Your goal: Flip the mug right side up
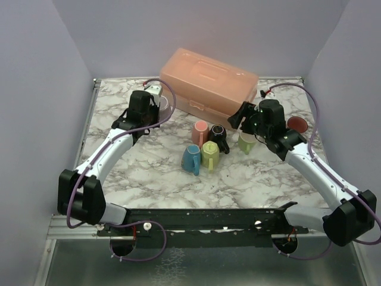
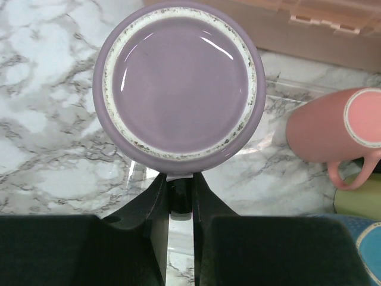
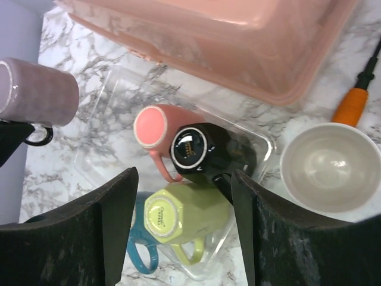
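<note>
A lavender mug point(image 2: 178, 83) shows its unglazed-ringed base to the left wrist camera. My left gripper point(image 2: 178, 179) is shut on its handle, at the far left of the table point(image 1: 153, 102). The same mug shows at the left edge of the right wrist view point(image 3: 38, 92). My right gripper point(image 3: 184, 220) is open and empty, above a group of mugs standing base up: pink point(image 3: 152, 126), black point(image 3: 190, 149), lime point(image 3: 178, 217) and blue point(image 3: 140, 250). In the top view the right gripper point(image 1: 243, 119) is right of that group.
The base-up mugs sit on a clear plastic tray point(image 3: 265, 140). An upright pale green mug point(image 3: 330, 167) stands to their right. A pink plastic toolbox point(image 1: 208, 83) lies at the back, an orange-handled screwdriver point(image 3: 352, 106) beside it, and a red mug point(image 1: 296, 124) at the far right.
</note>
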Available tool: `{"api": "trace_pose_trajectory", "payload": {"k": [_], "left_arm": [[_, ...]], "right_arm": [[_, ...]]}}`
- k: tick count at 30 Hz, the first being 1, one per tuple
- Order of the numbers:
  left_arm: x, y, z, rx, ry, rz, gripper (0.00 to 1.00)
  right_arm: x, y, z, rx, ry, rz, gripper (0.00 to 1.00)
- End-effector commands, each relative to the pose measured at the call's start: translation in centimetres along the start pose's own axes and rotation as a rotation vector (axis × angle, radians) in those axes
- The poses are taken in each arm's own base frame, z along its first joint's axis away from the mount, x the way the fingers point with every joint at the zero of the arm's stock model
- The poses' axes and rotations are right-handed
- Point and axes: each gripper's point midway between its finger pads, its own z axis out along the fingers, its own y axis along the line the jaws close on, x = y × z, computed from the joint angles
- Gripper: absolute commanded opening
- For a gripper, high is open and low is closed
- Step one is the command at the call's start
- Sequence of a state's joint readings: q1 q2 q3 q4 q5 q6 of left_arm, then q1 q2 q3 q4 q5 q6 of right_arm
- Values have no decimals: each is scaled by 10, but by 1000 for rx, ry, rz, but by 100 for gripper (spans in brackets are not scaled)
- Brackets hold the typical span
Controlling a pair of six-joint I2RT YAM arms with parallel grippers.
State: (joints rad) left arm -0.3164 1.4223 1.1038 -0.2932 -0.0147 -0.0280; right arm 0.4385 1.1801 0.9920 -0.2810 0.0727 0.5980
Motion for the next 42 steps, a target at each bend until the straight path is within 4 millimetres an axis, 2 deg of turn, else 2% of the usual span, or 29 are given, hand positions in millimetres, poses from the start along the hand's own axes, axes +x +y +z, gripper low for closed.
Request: {"api": "trace_pose_trajectory", "payload": {"k": [1, 4, 7, 11, 12, 17, 23, 30, 33, 38, 42], "left_arm": [[-61, 17, -37, -101, -212, -12, 0], [-90, 17, -58, -100, -305, -38, 0], [-120, 3, -80, -25, -408, -58, 0], [-161, -29, -111, 162, -538, -69, 0], [-170, -37, -120, 206, -571, -71, 0], [-207, -81, -166, 481, -709, -80, 0], [-231, -133, -211, 820, -778, -106, 0], [-245, -181, -249, 1018, -836, -115, 0], [-247, -199, -258, 1077, -836, -101, 0], [-250, -213, -271, 1145, -850, -97, 0], [-250, -219, -276, 1178, -856, -110, 0]], "right_arm": [[-22, 39, 2, -146, -14, 9, 68], [-32, 55, -1, -216, -32, 3, 68], [-39, 75, -6, -318, -49, -8, 72], [-42, 114, -22, -549, -48, -50, 81], [-45, 126, -27, -616, -55, -55, 86], [-47, 159, -49, -846, -60, -54, 93], [-52, 170, -61, -952, -116, -64, 93], [-67, 180, -84, -1059, -244, -67, 93], [-76, 184, -96, -1110, -331, -73, 92], [-90, 194, -119, -1210, -418, -66, 91], [-98, 198, -134, -1272, -450, -30, 86]]}}
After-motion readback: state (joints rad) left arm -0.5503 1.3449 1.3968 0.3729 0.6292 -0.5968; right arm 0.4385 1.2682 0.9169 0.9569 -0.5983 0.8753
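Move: The left hand already holds the purple mug by its handle, tilted mouth-down, with the empty right gripper some 30 cm to its right, about 5 cm back and slightly higher. From the right hand that mug is about 29 cm left and 10 cm ahead, nearly level. Roughly 17 cm below the right hand stand the pink mug, 13 cm left and 7 ahead, the black mug, 4 left and 5 ahead, and the upright green mug, 9 right and 4 ahead. Up first, then swinging right and back over the pink mug's side of the table, the left hand carries the purple mug about 30 cm higher towards the right gripper, rolling and turning clockwise while its fingers keep the handle. The right hand rises some 20 cm and goes left to meet it, turning counter-clockwise and tipping its fingers upwards as they spread wider beside the handle and rim; contact there can't be made out. ##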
